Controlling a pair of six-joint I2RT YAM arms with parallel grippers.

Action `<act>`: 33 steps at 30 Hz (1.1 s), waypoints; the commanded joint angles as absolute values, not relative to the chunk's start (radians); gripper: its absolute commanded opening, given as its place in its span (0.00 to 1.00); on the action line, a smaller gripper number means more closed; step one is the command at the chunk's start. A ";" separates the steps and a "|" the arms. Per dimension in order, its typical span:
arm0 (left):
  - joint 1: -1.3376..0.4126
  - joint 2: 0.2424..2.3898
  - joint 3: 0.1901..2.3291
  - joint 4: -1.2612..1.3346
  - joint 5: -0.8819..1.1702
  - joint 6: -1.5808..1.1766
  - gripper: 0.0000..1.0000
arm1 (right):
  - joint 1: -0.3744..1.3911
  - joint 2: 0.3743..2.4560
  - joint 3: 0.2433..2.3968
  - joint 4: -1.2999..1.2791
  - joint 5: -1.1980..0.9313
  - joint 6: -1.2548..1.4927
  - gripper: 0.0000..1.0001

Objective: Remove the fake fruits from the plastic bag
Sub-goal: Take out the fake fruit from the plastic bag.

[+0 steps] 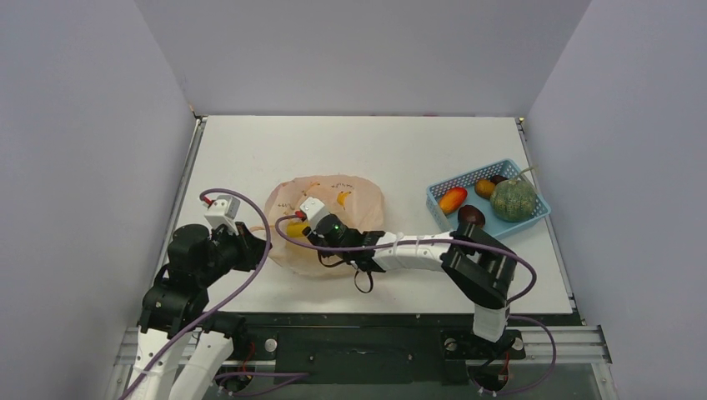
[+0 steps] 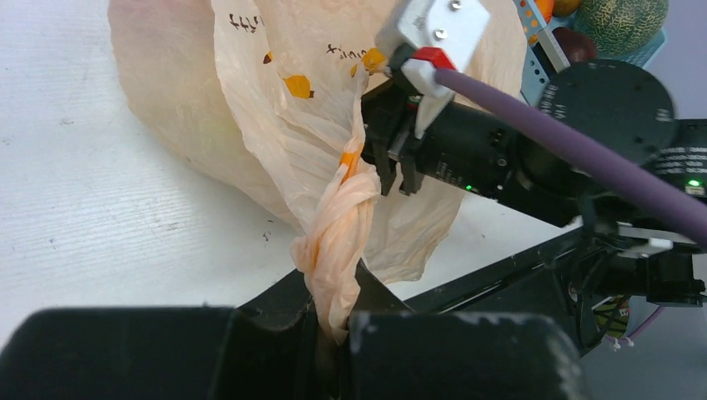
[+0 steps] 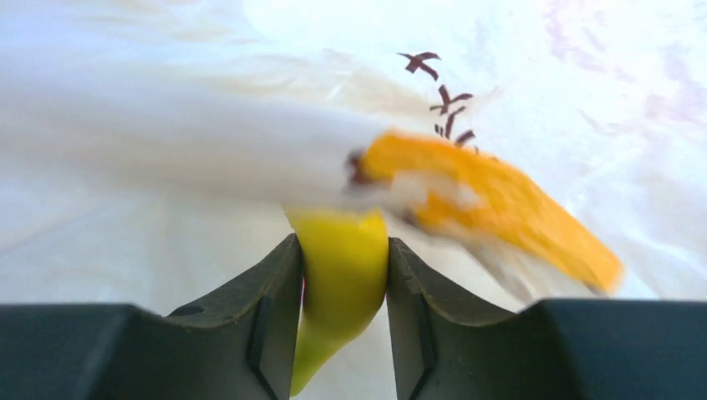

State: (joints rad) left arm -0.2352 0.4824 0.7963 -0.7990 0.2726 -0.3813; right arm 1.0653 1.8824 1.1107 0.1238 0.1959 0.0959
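The plastic bag point(image 1: 333, 198) lies left of the table's centre, peach-orange and printed with small bananas. My left gripper point(image 1: 260, 243) is shut on the bag's twisted handle point(image 2: 338, 242) at its near left edge. My right gripper point(image 1: 302, 225) reaches in from the right, inside the bag's mouth. In the right wrist view its jaws point(image 3: 343, 279) are closed on a yellow banana point(image 3: 343, 254), one of the fake fruits, with both fingers touching its sides. Bag film point(image 3: 208, 142) fills that view. A bit of the yellow banana point(image 1: 295, 229) shows from above.
A light blue basket point(image 1: 440, 198) stands at the right, holding a red-yellow mango point(image 1: 452, 200), a ribbed green melon point(image 1: 512, 200), a dark maroon fruit point(image 1: 471, 216) and an orange one point(image 1: 484, 187). The right arm's wrist point(image 2: 475, 154) crosses over the bag's right part.
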 commanded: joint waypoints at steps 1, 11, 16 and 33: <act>-0.242 0.466 0.804 -0.746 0.274 -0.384 0.00 | 1.087 1.746 1.065 0.127 0.239 0.116 0.00; -0.241 0.483 0.805 -0.748 0.270 -0.384 0.00 | 1.085 1.512 0.884 0.186 0.104 0.195 0.00; -0.241 0.482 0.805 -0.749 0.264 -0.387 0.00 | 1.077 1.422 0.843 0.212 0.061 0.232 0.00; -0.241 0.482 0.804 -0.746 0.271 -0.385 0.00 | 0.962 1.303 0.735 0.307 0.023 0.371 0.00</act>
State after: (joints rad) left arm -0.2367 0.4881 0.7963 -0.7971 0.2687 -0.3820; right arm 0.9859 1.3460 0.7361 0.2600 0.0174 0.3504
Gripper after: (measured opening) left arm 0.004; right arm 0.337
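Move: The yellow banana is already in my right fingers, gripped near one end, with a fold of the bag over its far part; the open bag's middle is about 3 cm ahead and 3 cm to the right, 4 cm below. The blue basket is some 47 cm to the right of this hand, 10 cm farther out and 2 cm lower, with the mango about 37 cm to the right and 10 cm ahead. From my left hand, the basket lies roughly 55 cm right, 19 cm ahead, 18 cm below. I draw the banana up out of the bag with my right hand, rising about 10 cm while easing back some 4 cm and shifting about 6 cm right towards the basket. My wrist rolls some 25 degrees, left side up, and my fingers keep their pinch. My left hand stays put, still gripping the bag's twisted corner. ##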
